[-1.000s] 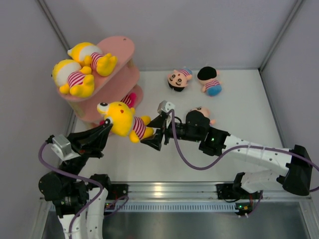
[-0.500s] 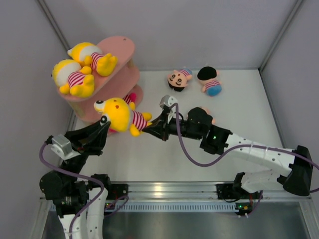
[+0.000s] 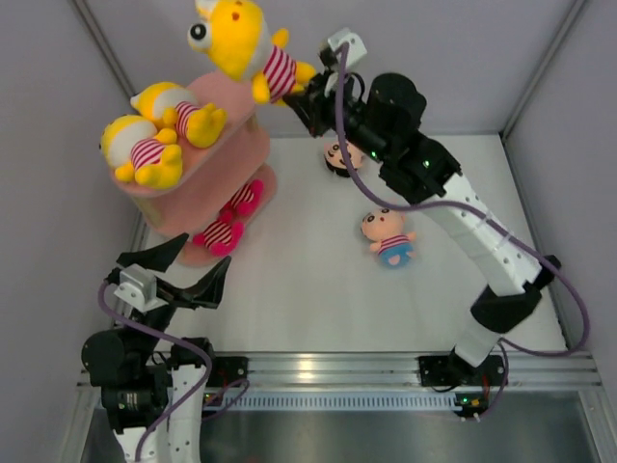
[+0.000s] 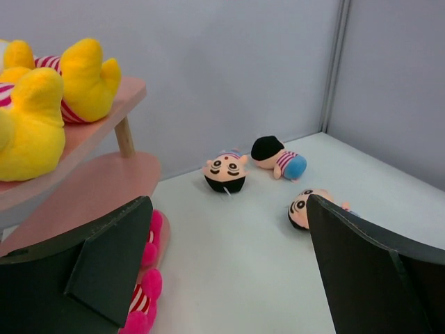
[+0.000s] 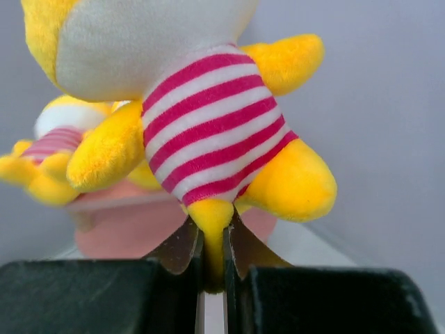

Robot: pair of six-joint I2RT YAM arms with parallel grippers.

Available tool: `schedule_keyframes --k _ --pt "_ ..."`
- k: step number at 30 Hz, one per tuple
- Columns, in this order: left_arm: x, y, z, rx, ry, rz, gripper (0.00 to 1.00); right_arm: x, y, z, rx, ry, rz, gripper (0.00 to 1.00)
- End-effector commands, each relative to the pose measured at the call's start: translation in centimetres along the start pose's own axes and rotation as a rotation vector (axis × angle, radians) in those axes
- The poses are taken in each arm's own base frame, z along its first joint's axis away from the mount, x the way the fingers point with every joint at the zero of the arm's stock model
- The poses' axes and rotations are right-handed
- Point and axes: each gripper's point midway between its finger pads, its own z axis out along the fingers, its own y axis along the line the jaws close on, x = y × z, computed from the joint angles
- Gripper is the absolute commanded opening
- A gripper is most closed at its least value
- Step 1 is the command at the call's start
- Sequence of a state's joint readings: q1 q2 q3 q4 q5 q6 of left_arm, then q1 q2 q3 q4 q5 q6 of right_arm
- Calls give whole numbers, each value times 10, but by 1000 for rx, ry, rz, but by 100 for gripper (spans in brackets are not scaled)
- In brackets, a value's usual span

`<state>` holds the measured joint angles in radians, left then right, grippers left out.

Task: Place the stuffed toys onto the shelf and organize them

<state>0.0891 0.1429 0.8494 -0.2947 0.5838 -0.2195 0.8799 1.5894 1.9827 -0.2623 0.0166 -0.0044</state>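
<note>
My right gripper is shut on a leg of a yellow stuffed toy and holds it high above the top board of the pink shelf; the toy fills the right wrist view. Two more yellow toys lie on the top board. A magenta toy lies on the bottom board. My left gripper is open and empty, low at the near left. A pink-faced toy lies on the table; two more lie at the back.
Grey walls close the space on the left, back and right. The shelf stands in the far left corner against the left wall. The right arm stretches diagonally over the table's middle.
My right gripper has lifted the yellow toy from low near the left gripper up above the shelf's top board. My left gripper has let it go and opened, drawing back.
</note>
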Motion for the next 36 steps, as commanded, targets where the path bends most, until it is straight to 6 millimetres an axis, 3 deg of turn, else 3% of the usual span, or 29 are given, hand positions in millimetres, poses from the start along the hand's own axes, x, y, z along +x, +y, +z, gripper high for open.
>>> schedule_keyframes --k 1,4,5,6,12,16,21,32,36 --pt "16 6 -10 -42 55 46 99 24 -50 40 121 131 -81 0" --pt "26 15 -11 -74 83 77 99 18 -77 78 187 45 -92 0" --pt "30 17 -11 -75 92 80 98 5 -81 88 199 -37 -91 0" --pt "33 17 -11 -70 97 84 98 18 -90 99 227 -45 -77 0" --pt "54 20 -10 -55 134 84 98 11 -89 131 222 -195 -33 0" --pt "60 22 -11 -58 141 93 99 21 -79 142 205 -204 -26 0" --pt "61 22 -12 -54 140 108 99 56 -68 158 202 -147 -16 0" --pt "59 21 -12 -53 133 112 99 85 -55 169 165 -96 32 0" --pt "60 21 -13 -53 133 112 99 87 -54 168 160 -84 34 0"
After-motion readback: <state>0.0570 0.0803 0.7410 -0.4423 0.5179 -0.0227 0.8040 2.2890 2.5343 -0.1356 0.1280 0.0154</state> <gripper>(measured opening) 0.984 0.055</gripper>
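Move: The right hand already holds a yellow toy by its leg, high up. The free far end of the pink top shelf lies about 22 cm ahead, 16 cm left and 12 cm below it. The nearer shelved yellow toy, beside that spot, is some 17 cm ahead and 24 cm left of the hand; the other is about 11 cm ahead and 29 cm left, both some 12 cm lower. From the empty left hand the free spot is roughly 38 cm ahead, 6 cm right and nearly level. Forward some 17 cm and left about 10, the right hand carries the yellow toy to the free far end of the top shelf, rising briefly, then sinking to end 10 cm lower and swinging slightly clockwise. The fingers keep their grip on the leg. The left hand, open and empty, sinks about 6 cm and then waits. ##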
